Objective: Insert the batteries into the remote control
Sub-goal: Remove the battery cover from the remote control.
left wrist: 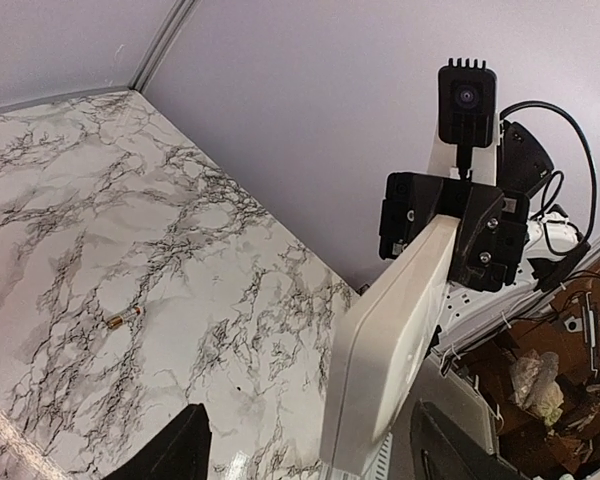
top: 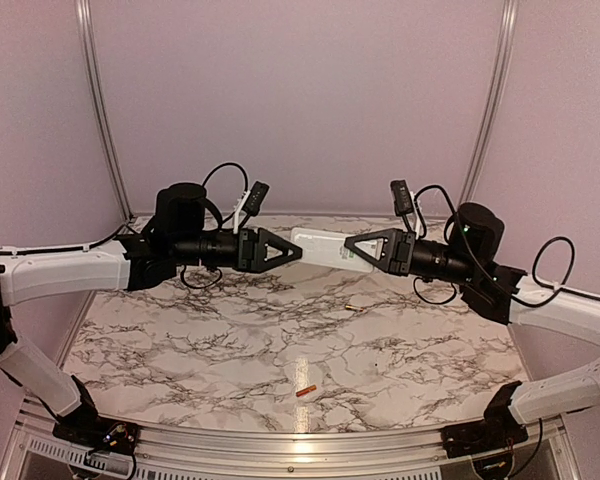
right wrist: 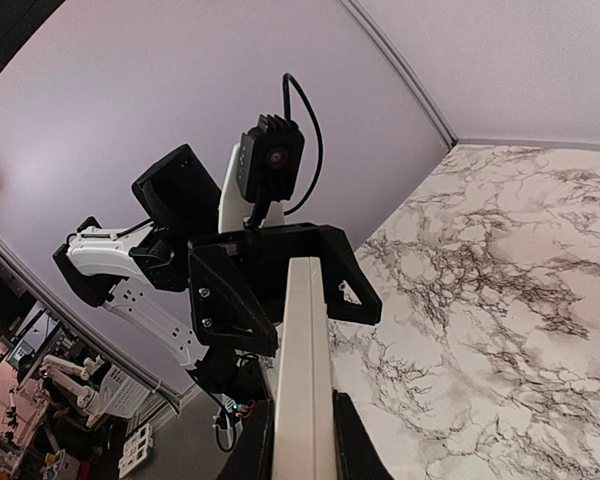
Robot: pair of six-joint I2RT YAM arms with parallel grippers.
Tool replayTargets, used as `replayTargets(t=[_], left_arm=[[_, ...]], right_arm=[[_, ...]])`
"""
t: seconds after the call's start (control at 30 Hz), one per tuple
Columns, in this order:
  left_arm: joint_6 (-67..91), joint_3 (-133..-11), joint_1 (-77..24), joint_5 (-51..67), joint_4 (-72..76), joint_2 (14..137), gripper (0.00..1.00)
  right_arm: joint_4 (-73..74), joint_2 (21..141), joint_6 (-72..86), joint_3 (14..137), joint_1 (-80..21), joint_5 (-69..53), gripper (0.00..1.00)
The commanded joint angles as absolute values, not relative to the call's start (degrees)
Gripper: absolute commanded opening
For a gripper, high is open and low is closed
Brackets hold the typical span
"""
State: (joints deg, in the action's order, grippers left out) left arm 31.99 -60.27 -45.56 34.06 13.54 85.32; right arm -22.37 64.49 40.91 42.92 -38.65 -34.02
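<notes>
The white remote control [top: 323,246] hangs in the air above the back of the table, held between the two arms. My right gripper [top: 358,252] is shut on its right end; in the right wrist view the remote control [right wrist: 305,350] is edge-on, clamped by both fingers [right wrist: 358,445]. My left gripper [top: 296,250] stands open around the left end, and in its wrist view the plain white face of the remote control [left wrist: 385,340] sits between the spread fingers [left wrist: 175,450] with a gap. An orange battery [top: 306,390] and a gold battery [top: 355,307] lie on the marble.
The marble table [top: 180,340] is ringed by pale purple walls with a metal rail along the near edge [top: 300,445]. One battery [left wrist: 123,320] also shows in the left wrist view. Cables loop from both wrists.
</notes>
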Motion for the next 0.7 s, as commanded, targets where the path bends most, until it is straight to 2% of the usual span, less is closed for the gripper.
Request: replayTargets(t=[0.0, 0.17, 0.33, 0.5, 0.67], left_arm=[[33.0, -63.5, -46.2, 35.0, 16.1, 86.9, 0.7], [34.1, -64.7, -46.4, 36.2, 16.9, 88.8, 0.67], [34.0, -66.0, -46.5, 36.5, 15.8, 90.3, 0.59], [33.4, -66.5, -46.4, 37.2, 14.4, 90.9, 0.46], [33.5, -66.1, -46.1, 39.1, 15.2, 91.3, 0.27]], right_arm=[[-26.7, 65.7, 42.6, 43.0, -38.2, -34.9, 0.0], [-27.5, 66.2, 43.1, 42.7, -38.2, -35.0, 0.0], [-27.4, 66.3, 43.0, 42.8, -38.2, -35.0, 0.0], [-27.3, 66.2, 42.9, 43.0, -38.2, -35.3, 0.0], [-26.9, 65.8, 42.8, 43.3, -38.3, -35.9, 0.0]])
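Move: Lying roughly 8 cm to the left hand's right, level with it fore and aft and about 1 cm higher, is the remote control's middle, its free end already near the open fingertips. The right hand still grips the other end, the middle some 3 cm to its left. On the table, about 28 cm below the left hand, the far battery lies some 7 cm ahead and 15 cm right; the near battery about 16 cm back and 2 cm right. Sliding about 2 cm to the right and rising about 1 cm, the left hand brings its fingers around the free end of the remote control, turning slightly clockwise. The fingers close from well open to about a third open, most quickly once the sideways travel has eased off. The right hand keeps its grip and holds the remote almost still. ##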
